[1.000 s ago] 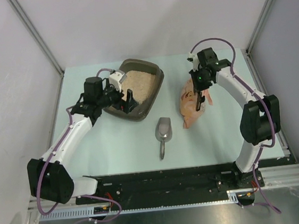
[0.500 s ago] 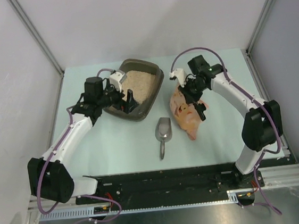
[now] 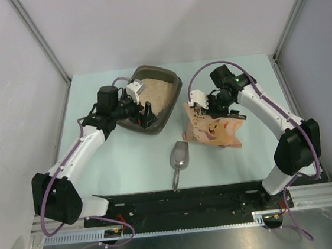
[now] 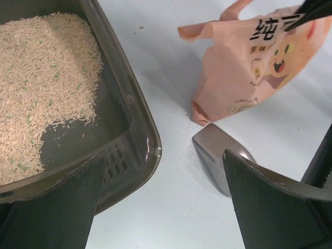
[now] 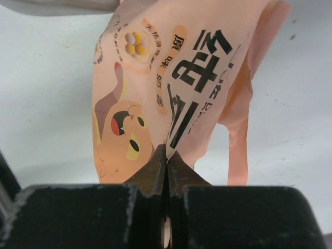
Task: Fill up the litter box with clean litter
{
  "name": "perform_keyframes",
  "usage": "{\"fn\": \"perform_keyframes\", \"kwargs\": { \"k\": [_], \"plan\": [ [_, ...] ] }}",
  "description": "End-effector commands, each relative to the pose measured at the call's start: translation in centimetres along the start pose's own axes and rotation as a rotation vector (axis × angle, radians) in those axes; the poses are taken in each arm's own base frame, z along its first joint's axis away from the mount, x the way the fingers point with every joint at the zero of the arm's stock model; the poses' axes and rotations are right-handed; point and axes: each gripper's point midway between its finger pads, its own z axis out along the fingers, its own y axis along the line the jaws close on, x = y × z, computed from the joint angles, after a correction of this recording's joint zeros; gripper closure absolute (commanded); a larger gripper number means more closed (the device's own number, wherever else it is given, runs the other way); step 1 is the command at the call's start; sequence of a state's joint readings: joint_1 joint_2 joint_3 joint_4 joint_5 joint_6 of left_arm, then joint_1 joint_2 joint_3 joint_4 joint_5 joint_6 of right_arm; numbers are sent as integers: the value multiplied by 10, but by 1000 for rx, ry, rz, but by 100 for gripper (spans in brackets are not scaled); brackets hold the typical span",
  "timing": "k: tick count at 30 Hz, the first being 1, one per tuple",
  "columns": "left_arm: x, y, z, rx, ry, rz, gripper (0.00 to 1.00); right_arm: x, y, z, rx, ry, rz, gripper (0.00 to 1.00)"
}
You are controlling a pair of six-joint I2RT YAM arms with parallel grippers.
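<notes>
The dark grey-brown litter box [image 3: 170, 83] sits at the back middle of the table with pale beige litter [image 3: 158, 92] covering most of its floor. In the left wrist view the box rim [image 4: 136, 111] and litter [image 4: 41, 83] fill the left side. My left gripper [image 3: 148, 115] is open and held above the box's near part. My right gripper [image 3: 212, 112] is shut on the top edge of the salmon-pink cat bag [image 3: 215, 133], pinching it between its fingertips [image 5: 166, 149]. The bag [image 5: 171, 67] hangs just right of the box.
A grey metal scoop [image 3: 179, 158] lies on the table in front of the bag, handle toward the arm bases; its bowl shows in the left wrist view [image 4: 220, 153] beside the bag [image 4: 249, 67]. Walls and frame posts enclose the table at the back and sides.
My right gripper has carried the bag left and nearer, toward the box, and the bag has swung round. The scoop has shifted slightly nearer. My left gripper has edged right.
</notes>
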State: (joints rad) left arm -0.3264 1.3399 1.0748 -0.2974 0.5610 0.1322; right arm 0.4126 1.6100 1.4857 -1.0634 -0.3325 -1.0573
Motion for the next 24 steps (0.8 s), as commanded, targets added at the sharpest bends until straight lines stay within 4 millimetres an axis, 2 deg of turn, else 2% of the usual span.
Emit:
{"fn": "perform_keyframes", "kwargs": {
  "k": [1, 3, 10, 14, 18, 20, 21, 22, 24],
  "plan": [
    [-10, -16, 2, 85, -25, 97, 0, -55, -51, -42, 263, -161, -226, 100],
    [-13, -18, 2, 95, -29, 111, 0, -69, -53, -42, 283, -200, -240, 100],
    [-20, -22, 3, 132, -44, 164, 0, -99, -42, -31, 250, -274, -263, 100],
    [-24, -31, 10, 176, -50, 215, 0, -99, -46, -19, 238, -278, -227, 100],
    [-39, -42, 23, 217, -64, 299, 1, -91, -53, -13, 256, -252, -188, 100],
    [-41, -47, 34, 230, -57, 339, 0, -86, -58, -12, 279, -230, -156, 80],
    [-52, -48, 36, 230, -76, 390, 0, -87, -64, -18, 319, -226, -139, 70],
    [-56, -48, 38, 225, -80, 414, 1, -88, -67, -24, 337, -242, -88, 55],
    [-66, -51, 48, 242, -92, 464, 0, -94, -75, -49, 377, -304, -34, 42]
  ]
}}
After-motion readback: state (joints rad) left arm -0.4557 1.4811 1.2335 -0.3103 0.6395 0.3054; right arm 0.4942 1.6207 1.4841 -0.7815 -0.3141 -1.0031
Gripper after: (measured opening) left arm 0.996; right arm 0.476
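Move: The pinched bag's middle is about 4 cm back and 2 cm left of the right fingers and 6 cm below them. The litter box they bring it towards is centred some 22 cm to their left, 11 cm ahead and 10 cm lower, with the scoop about 14 cm left and 17 cm back. From the open left hand, the bag's middle lies about 21 cm right, 4 cm back and 8 cm lower; the box is roughly 9 cm ahead. The bag, still pinched in the right fingers, is carried about 5 cm left towards the litter box and the left hand; the right hand then goes forward and up a little as its fingers open to about half. The left hand, after easing back slightly, swings about 6 cm right towards the bag's upper corner, turning some 15 degrees clockwise with fingers wide open. ##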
